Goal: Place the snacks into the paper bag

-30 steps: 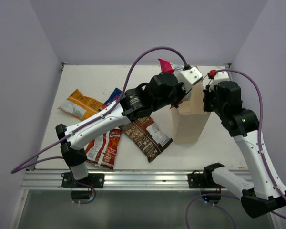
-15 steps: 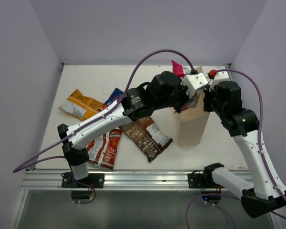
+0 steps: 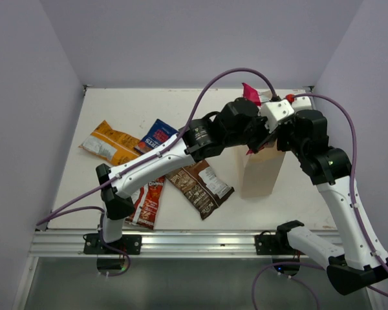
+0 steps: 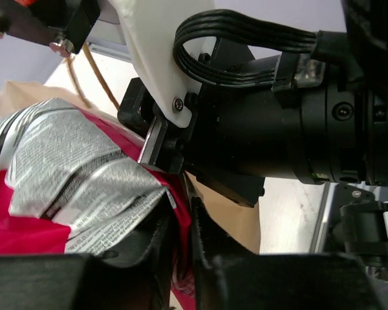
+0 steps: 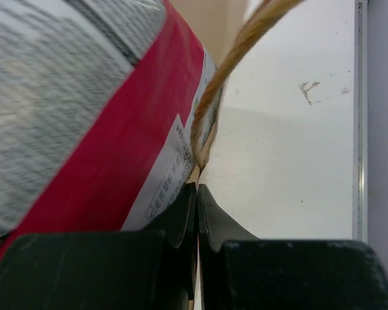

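The paper bag (image 3: 261,174) stands upright at the right. My right gripper (image 3: 286,134) is shut on the bag's rim, next to a brown handle (image 5: 246,45). My left gripper (image 3: 260,138) is starting to open on the pink-and-white packet (image 3: 250,92) and holds it at the bag's mouth, its pink tip sticking up. In the left wrist view the jaws (image 4: 181,223) pinch the packet (image 4: 71,174) against beige paper (image 4: 229,216). In the right wrist view the packet (image 5: 84,116) lies right beside the closed jaws (image 5: 197,192). The orange (image 3: 110,142), blue (image 3: 157,134), dark brown (image 3: 199,186) and red-orange (image 3: 145,201) packets lie on the table.
The left arm (image 3: 161,158) stretches across the table above the loose packets. The two wrists are close together over the bag. Pale lavender walls close in the table at the back and both sides; a metal rail (image 3: 181,242) runs along the near edge.
My left arm has moved right with the pink-and-white packet, from beside the bag to over its mouth. The right gripper has stayed on the bag's rim.
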You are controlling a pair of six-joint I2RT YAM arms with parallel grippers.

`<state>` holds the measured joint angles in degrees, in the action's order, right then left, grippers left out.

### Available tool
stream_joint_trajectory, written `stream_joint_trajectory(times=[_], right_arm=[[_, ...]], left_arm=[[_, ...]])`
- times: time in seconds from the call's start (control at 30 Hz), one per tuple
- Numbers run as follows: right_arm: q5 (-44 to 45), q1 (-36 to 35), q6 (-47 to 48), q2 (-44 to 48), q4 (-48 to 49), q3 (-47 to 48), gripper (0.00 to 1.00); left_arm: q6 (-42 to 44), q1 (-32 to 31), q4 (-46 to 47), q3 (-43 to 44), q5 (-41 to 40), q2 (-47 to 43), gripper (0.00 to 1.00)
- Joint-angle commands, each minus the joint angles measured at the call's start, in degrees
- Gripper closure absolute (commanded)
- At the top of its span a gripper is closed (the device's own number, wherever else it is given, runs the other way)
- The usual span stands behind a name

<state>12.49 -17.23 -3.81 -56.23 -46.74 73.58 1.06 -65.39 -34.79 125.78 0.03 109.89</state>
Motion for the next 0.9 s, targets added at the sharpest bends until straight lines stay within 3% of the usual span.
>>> stream_joint_trajectory(times=[0.0, 0.07, 0.3, 0.4, 0.43, 0.5, 0.57, 0.6, 0.63, 0.7, 0.73, 0.8, 0.83, 0.87], right_arm=[[0.0, -0.2, 0.6, 0.5, 0.9, 0.2, 1.0], [-0.1, -0.2, 0.6, 0.6, 0.9, 0.1, 1.0], [-0.1, -0.2, 0.6, 0.5, 0.9, 0.1, 1.0], [-0.1, -0.2, 0.6, 0.5, 0.7, 0.2, 1.0], [-0.1, -0.2, 0.6, 0.5, 0.6, 0.2, 1.0], [0.0, -0.3, 0.6, 0.6, 0.7, 0.2, 1.0], [-0.2, -0.3, 0.6, 0.4, 0.7, 0.2, 1.0], [-0.3, -0.2, 0.6, 0.4, 0.6, 0.2, 1.0], [-0.4, -0.2, 0.6, 0.5, 0.7, 0.2, 1.0], [-0.2, -0.3, 0.6, 0.5, 0.7, 0.1, 1.0], [-0.1, -0.2, 0.6, 0.4, 0.6, 0.2, 1.0], [-0.1, -0.3, 0.6, 0.6, 0.5, 0.4, 1.0], [0.0, -0.3, 0.6, 0.7, 0.4, 0.5, 1.0], [0.1, -0.3, 0.6, 0.7, 0.5, 0.5, 1.0]], left_arm=[[-2.5, -0.4, 3.8, 3.6, 1.1, 0.1, 0.79], [-2.6, -0.4, 3.1, 3.7, 0.2, -0.3, 0.72], [-2.5, -0.4, 4.2, 3.2, -3.9, -4.8, 0.71], [-3.1, -0.4, 3.9, 3.9, -2.8, -4.0, 0.59], [-3.2, -0.4, 2.7, 4.6, -2.9, -3.7, 0.42], [-2.9, -0.4, 2.2, 4.5, -4.9, -4.9, 0.4], [-2.3, -0.4, 7.3, -1.6, -9.9, -9.0, 0.4], [-1.4, -0.9, 11.5, -6.0, -12.1, -16.4, 0.4], [0.6, -1.1, 23.4, -18.0, -13.7, -21.3, 0.36], [2.7, -1.1, 36.5, -30.1, -17.9, -34.8, 0.3], [2.6, -1.1, 43.4, -38.7, -25.3, -38.2, 0.28], [1.4, -1.0, 45.3, -45.0, -36.4, -45.0, 0.29], [0.4, -1.0, 45.6, -51.8, -47.1, -46.8, 0.3], [-0.5, -0.9, 46.4, -56.0, -49.8, -48.7, 0.3]])
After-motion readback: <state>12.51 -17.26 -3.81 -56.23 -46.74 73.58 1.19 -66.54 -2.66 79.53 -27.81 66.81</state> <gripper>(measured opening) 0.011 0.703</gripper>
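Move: The pink snack packet is still between the left fingers, over the paper bag, whose mouth lies about 5 cm beneath them and 2 cm ahead. The right gripper pinches the bag's right rim some 4 cm to their right and 5 cm lower, with the mouth's middle about 6 cm to its left and 2 cm ahead. Down on the table, some 31 cm below the left hand, the brown packet lies about 16 cm left and 3 cm back. The pink packet is let go over the bag's mouth as the left fingers spread from nearly shut to well open, the hand meanwhile easing up about 4 cm. Then the empty hand sweeps away from the bag, fast to the left (19 cm in all) and still rising, its fingertips swinging counter-clockwise and up towards level. The right gripper stays still and keeps its pinch on the rim. ##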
